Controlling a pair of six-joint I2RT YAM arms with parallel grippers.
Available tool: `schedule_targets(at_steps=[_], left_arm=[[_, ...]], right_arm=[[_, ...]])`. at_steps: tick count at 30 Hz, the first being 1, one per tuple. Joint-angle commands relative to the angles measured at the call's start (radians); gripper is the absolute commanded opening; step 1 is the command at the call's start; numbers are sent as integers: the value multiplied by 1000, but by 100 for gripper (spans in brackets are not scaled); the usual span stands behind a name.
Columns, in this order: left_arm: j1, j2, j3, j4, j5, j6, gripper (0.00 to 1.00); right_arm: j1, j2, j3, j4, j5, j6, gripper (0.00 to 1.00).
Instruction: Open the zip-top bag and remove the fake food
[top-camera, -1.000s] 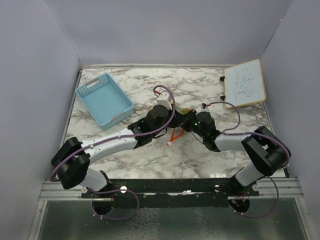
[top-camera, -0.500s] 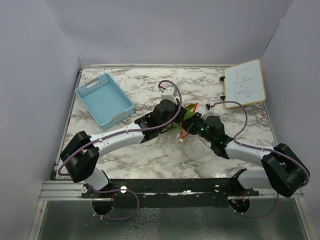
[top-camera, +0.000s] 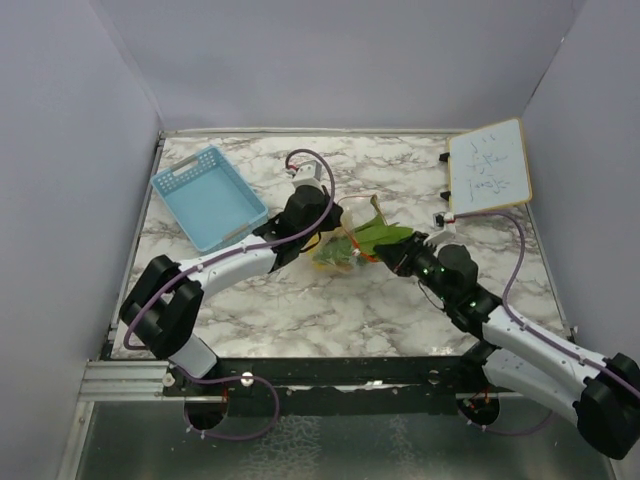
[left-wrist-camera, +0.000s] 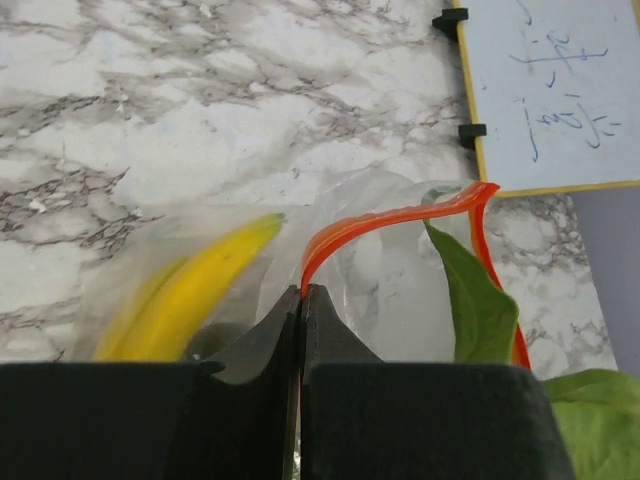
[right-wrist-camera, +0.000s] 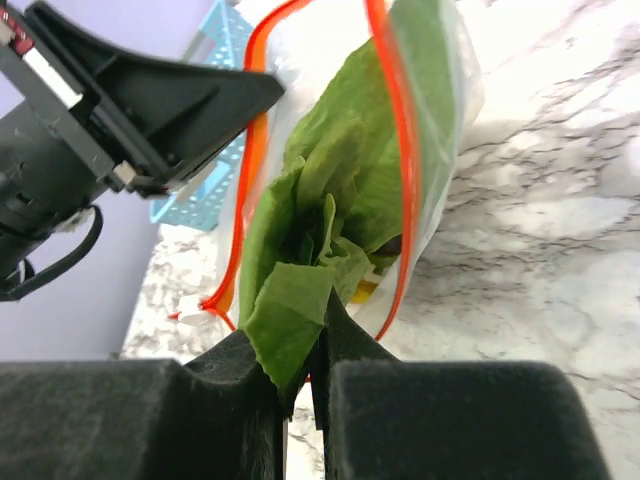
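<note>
The zip-top bag (top-camera: 338, 250) hangs between both grippers over the middle of the table, its mouth spread open. My left gripper (left-wrist-camera: 302, 292) is shut on the orange-red zip strip (left-wrist-camera: 385, 218) of one lip. The right gripper (right-wrist-camera: 312, 345) is shut on the end of the long green leafy piece (right-wrist-camera: 320, 190) of the fake food, which reaches out of the bag's mouth (top-camera: 380, 236). A yellow banana-like piece (left-wrist-camera: 195, 295) lies inside the clear plastic. From above, the left gripper (top-camera: 326, 227) is on the bag's left and the right gripper (top-camera: 393, 253) on its right.
A light-blue mesh basket (top-camera: 208, 197) stands at the back left, close behind the left arm. A small whiteboard (top-camera: 489, 166) leans at the back right. Purple walls close in the marble table on three sides.
The left gripper has drawn back to the left with the zip strip. The right arm has pulled to the right, the bag's mouth has spread and the green leaf has come partly out.
</note>
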Motion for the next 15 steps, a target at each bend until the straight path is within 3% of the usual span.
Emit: schedule_targets(at_steps=[1, 8, 15], left_arm=[[19, -81, -92, 64, 65, -23, 0], [24, -118, -160, 29, 48, -9, 0], [30, -82, -149, 37, 91, 1, 0]], right_arm=[[6, -4, 76, -149, 156, -111, 2], [6, 38, 278, -219, 288, -226, 2], [5, 21, 428, -275, 291, -319, 2]])
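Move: The green leaves, pinched by one end in the right fingers, have their middle about 5 cm ahead and 6 cm left of the right hand, 3 cm below it. The bag's body lies roughly 6 cm ahead, 12 cm left and 8 cm below, with the banana in it some 10 cm ahead, 17 cm left. From the left hand, shut on the bag's rim, the leaves are about 6 cm back and 5 cm right; the bag's body hangs 4 cm back, 10 cm below. The green leaves are drawn up out of the bag's mouth by the right hand, which keeps its pinch, first easing forward and slightly right, then rising fast, about 9 cm up and 5 forward in all, its wrist tilting up and rolling left side down. Still pinching the rim, the left hand sinks, backs off and shifts left, some 5 cm, then holds. ##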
